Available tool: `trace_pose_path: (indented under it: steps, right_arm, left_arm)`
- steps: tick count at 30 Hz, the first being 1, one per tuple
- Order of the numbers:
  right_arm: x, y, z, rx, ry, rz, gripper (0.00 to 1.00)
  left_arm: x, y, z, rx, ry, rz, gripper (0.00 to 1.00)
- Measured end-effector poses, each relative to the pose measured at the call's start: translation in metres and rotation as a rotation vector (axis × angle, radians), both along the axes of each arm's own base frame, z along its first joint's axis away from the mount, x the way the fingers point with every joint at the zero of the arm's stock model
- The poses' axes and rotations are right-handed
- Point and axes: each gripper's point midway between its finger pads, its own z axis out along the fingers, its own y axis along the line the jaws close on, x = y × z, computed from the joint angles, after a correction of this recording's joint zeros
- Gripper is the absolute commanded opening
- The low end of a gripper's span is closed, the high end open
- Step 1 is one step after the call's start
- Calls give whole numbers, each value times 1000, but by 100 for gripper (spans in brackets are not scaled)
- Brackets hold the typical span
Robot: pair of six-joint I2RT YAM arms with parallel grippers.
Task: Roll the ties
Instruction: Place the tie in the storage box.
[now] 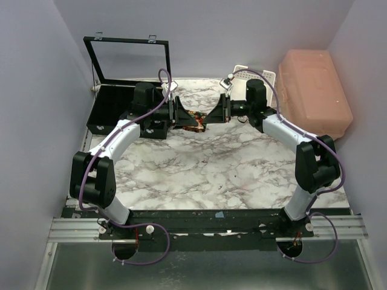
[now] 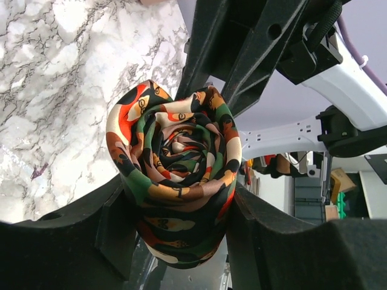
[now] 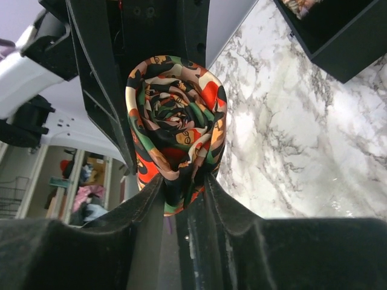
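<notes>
One tie point(image 1: 195, 119), patterned in red, orange, green and black, is wound into a tight roll and hangs in the air between my two grippers at the back of the marble table point(image 1: 199, 172). My left gripper point(image 1: 181, 115) is shut on the roll. In the left wrist view the tie point(image 2: 175, 163) fills the gap of the left gripper point(image 2: 179, 204), with both pads pressed against its sides. My right gripper point(image 1: 213, 113) faces it from the other side. In the right wrist view the right gripper point(image 3: 183, 181) stands slightly parted, and the lower edge of the tie point(image 3: 175, 115) still sits between its tips.
A black box point(image 1: 112, 109) with its framed lid point(image 1: 130, 57) raised stands at the back left, close behind the left arm; one corner of the black box point(image 3: 329, 36) shows in the right wrist view. At the back right are a pink plastic tub point(image 1: 314, 90) and a white slotted basket point(image 1: 259, 75).
</notes>
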Motion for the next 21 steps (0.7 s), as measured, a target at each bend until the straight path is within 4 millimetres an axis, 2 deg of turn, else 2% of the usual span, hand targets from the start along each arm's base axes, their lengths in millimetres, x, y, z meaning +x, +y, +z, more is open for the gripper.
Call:
trace_pose_path:
  steps: [4, 7, 9, 12, 15, 18, 21]
  right_arm:
    - [-2, -1, -4, -13, 15, 1, 66]
    - [-3, -1, -8, -23, 21, 3, 91]
    - [-2, -2, -9, -28, 25, -1, 100]
    - [3, -9, -12, -38, 30, -21, 100]
    - [14, -21, -15, -54, 30, -60, 100]
    - [26, -32, -15, -85, 4, -101, 100]
    - [37, -42, -15, -124, -41, -138, 100]
  left_arm:
    - [-2, 2, -4, 16, -10, -7, 0]
    - [-4, 6, -6, 32, -21, -7, 0]
    - [-3, 12, -7, 47, -34, 0, 0]
    - [2, 23, -7, 84, -58, 21, 0]
    - [13, 44, -5, 145, -92, 63, 0]
    - [27, 68, -1, 218, -137, 115, 0]
    - [50, 100, 2, 320, -180, 185, 0]
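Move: The rolled tie is pinched between both hands' fingertips, its middle about 3 cm to the right hand's left and level with it. The open storage box, where the left hand takes it, lies some 25 cm left, 14 cm ahead and 20 cm below that hand; the stored ties lie about 21 cm left and 10 cm ahead, as low down, and the raised lid stands roughly 12 cm beyond the box's middle. The rolled tie stays in the left fingers while the right fingers spread wide and let go of its other end. After a slight dip the left hand swings it left and somewhat forward, about 11 cm and gathering speed, towards the box, its fingertips tipping down and turning counter-clockwise, some 20 degrees in all. The empty right hand draws off about 5 cm to the right and forward, sinking a little. ##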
